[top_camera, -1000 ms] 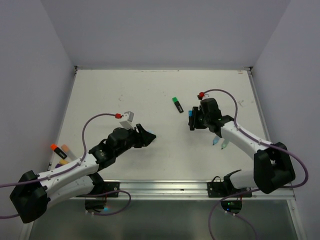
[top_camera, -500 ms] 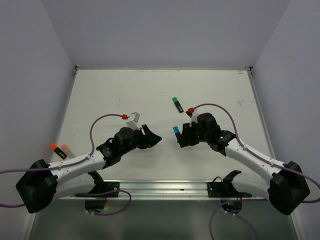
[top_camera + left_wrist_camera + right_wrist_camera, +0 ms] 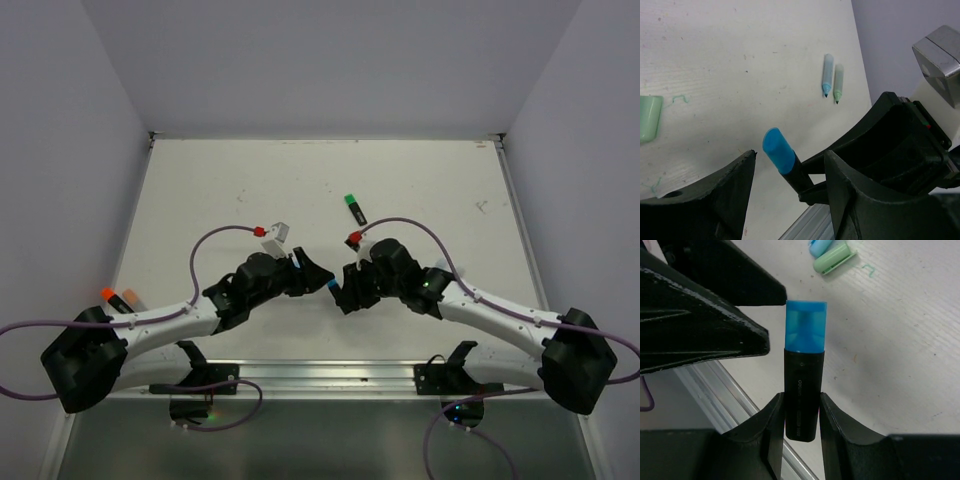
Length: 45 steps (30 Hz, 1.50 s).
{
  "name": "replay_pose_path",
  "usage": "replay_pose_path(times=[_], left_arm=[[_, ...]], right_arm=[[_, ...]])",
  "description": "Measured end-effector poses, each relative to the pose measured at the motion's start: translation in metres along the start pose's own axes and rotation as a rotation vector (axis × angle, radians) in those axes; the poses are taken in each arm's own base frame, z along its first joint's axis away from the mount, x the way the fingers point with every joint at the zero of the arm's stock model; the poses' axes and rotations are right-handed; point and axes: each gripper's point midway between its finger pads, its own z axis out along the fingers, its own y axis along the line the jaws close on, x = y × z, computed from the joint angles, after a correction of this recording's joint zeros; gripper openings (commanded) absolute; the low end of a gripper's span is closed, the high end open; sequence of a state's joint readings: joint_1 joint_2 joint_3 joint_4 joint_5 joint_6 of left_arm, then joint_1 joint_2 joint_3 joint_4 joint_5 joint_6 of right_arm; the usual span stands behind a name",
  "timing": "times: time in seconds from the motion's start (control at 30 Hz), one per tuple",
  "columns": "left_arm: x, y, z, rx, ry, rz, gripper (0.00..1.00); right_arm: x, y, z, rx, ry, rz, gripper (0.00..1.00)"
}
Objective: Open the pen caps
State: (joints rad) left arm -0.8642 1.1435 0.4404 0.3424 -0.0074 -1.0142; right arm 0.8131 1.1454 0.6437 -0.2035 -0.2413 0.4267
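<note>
My right gripper [image 3: 801, 397] is shut on the black body of a marker [image 3: 802, 390] and holds it above the table, its blue cap [image 3: 806, 325] pointing at my left gripper. In the left wrist view the blue cap [image 3: 779, 150] sits just in front of the open jaws of my left gripper [image 3: 790, 154], touching neither finger. In the top view the two grippers, left [image 3: 316, 272] and right [image 3: 342, 292], meet at the table's near middle with the blue cap [image 3: 332, 285] between them. A green-capped black marker [image 3: 354, 208] lies further back.
Two uncapped pastel markers, light blue [image 3: 828, 75] and mint [image 3: 838, 82], lie side by side on the table. A loose mint cap [image 3: 835, 257] and a light blue cap [image 3: 819, 245] lie together. Orange-capped markers [image 3: 115, 298] lie at the left edge. A metal rail [image 3: 330, 375] runs along the near edge.
My right gripper has carried the blue-capped marker left and nearer, to the table's middle. My left gripper has moved right to meet it, and the cap now sits just in front of its open jaws.
</note>
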Motion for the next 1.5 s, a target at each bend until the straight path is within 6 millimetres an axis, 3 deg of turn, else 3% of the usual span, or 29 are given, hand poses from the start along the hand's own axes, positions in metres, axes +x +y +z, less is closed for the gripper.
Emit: replay_pose_path(times=[0.3, 0.47, 0.57, 0.83, 1.03, 1.23, 1.5], left_arm=[[0.000, -0.001, 0.001, 0.005, -0.002, -0.001, 0.59], [-0.001, -0.002, 0.001, 0.008, -0.005, -0.001, 0.54], [-0.002, -0.002, 0.001, 0.009, -0.009, -0.002, 0.45], [-0.003, -0.007, 0.001, 0.028, -0.012, -0.017, 0.43], [-0.002, -0.010, 0.003, 0.046, -0.006, -0.022, 0.33], [0.004, -0.010, 0.003, 0.059, 0.016, -0.023, 0.32], [0.004, -0.011, 0.003, 0.068, 0.018, -0.023, 0.23]], right_arm=[[0.005, 0.024, 0.007, -0.042, 0.012, -0.031, 0.00], [0.004, 0.025, 0.008, -0.034, 0.003, -0.024, 0.00], [0.003, 0.026, 0.009, -0.034, -0.003, -0.020, 0.00], [-0.002, 0.027, 0.010, -0.023, -0.029, -0.024, 0.00], [-0.005, 0.026, 0.008, -0.013, -0.045, -0.022, 0.00], [-0.011, 0.028, 0.004, -0.019, -0.072, -0.025, 0.00], [-0.012, 0.029, 0.004, -0.021, -0.075, -0.023, 0.00]])
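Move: Some 4 cm to the right of the open left hand, about level fore and aft and a centimetre lower, is the blue cap of the black marker. The right hand already grips the marker's body, with the cap roughly 2 cm ahead of that hand, 3 cm to its left and 3 cm above. On the table about 12 cm below the left hand lie the loose green cap, 5 cm ahead and 5 cm left, and the loose blue cap, 7 cm ahead and 6 cm left. Bringing the held marker to the left hand, the right hand slides left about 2.5 cm and slightly back, then rises nearly 2 cm while easing forward again, its grip kept. The left hand shifts only about 1 cm right to meet the cap, and its fingers close from a little over half open to about a quarter, pinching the blue cap from both sides. ##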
